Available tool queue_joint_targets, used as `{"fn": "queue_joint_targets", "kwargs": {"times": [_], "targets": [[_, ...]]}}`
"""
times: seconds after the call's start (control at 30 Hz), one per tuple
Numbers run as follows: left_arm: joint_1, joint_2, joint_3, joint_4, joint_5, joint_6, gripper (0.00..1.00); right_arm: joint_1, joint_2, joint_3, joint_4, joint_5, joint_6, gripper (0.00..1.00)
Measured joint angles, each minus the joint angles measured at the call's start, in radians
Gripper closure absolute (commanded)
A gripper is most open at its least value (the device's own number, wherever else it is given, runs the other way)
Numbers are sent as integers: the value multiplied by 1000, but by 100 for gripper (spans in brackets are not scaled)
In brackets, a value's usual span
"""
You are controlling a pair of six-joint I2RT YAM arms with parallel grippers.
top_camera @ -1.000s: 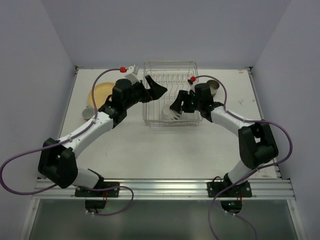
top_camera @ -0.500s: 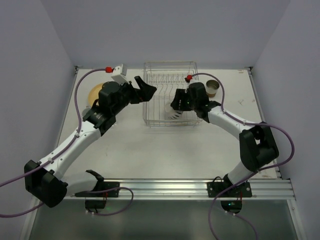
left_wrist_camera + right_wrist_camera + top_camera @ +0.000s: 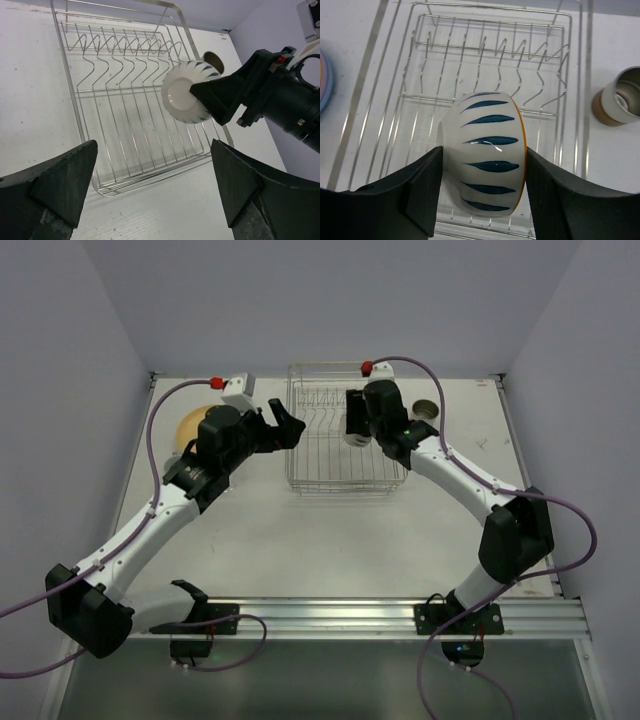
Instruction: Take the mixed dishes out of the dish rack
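The silver wire dish rack [image 3: 330,458] stands at the table's far middle, and only bare wire shows inside it [image 3: 485,65]. My right gripper [image 3: 352,428] is shut on the white cup [image 3: 485,160], a blue-striped cup with an orange rim. The cup is held sideways above the rack, one finger on its base and one on its rim. The left wrist view shows the cup's underside [image 3: 184,97]. My left gripper [image 3: 288,425] hangs open and empty just left of the rack [image 3: 125,115].
A brown cup [image 3: 425,413] stands on the table right of the rack [image 3: 617,100]. A yellow-orange plate [image 3: 190,427] lies at the far left behind my left arm. A blue and purple plate edge [image 3: 324,82] shows in the right wrist view.
My right gripper has lifted the white cup from the rack's front part up and toward the far side. My left arm has drawn back leftward, away from the rack.
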Motion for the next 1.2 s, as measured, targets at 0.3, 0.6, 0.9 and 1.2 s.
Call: {"fn": "queue_joint_targets", "kwargs": {"times": [0.3,0.6,0.9,1.2], "targets": [[2,-22,-1,-23,-6,31,0,4,-8,46,-172,294,-56,100],[3,-43,-38,-21,4,52,0,-24,-82,34,-316,533,-32,100],[3,-43,-50,-21,15,53,0,-159,-100,-19,-428,623,87,100],[3,-24,-50,-9,31,55,0,-220,0,-39,-590,652,269,100]]}}
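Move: The right hand, over the rack and holding the blue-striped bowl, heads for the bare table right of the rack, roughly 25 cm to its right, 8 cm back and 17 cm below. The rack's middle is about 3 cm ahead, 2 cm left and 15 cm down; the brown-and-white cup stands some 7 cm ahead, 18 cm right and 14 cm down. From the left hand that bare spot lies about 40 cm right, level fore-and-aft, 24 cm down. Keeping its grip, the right hand carries the bowl 23 cm right, turning clockwise, then back and down towards the table. ##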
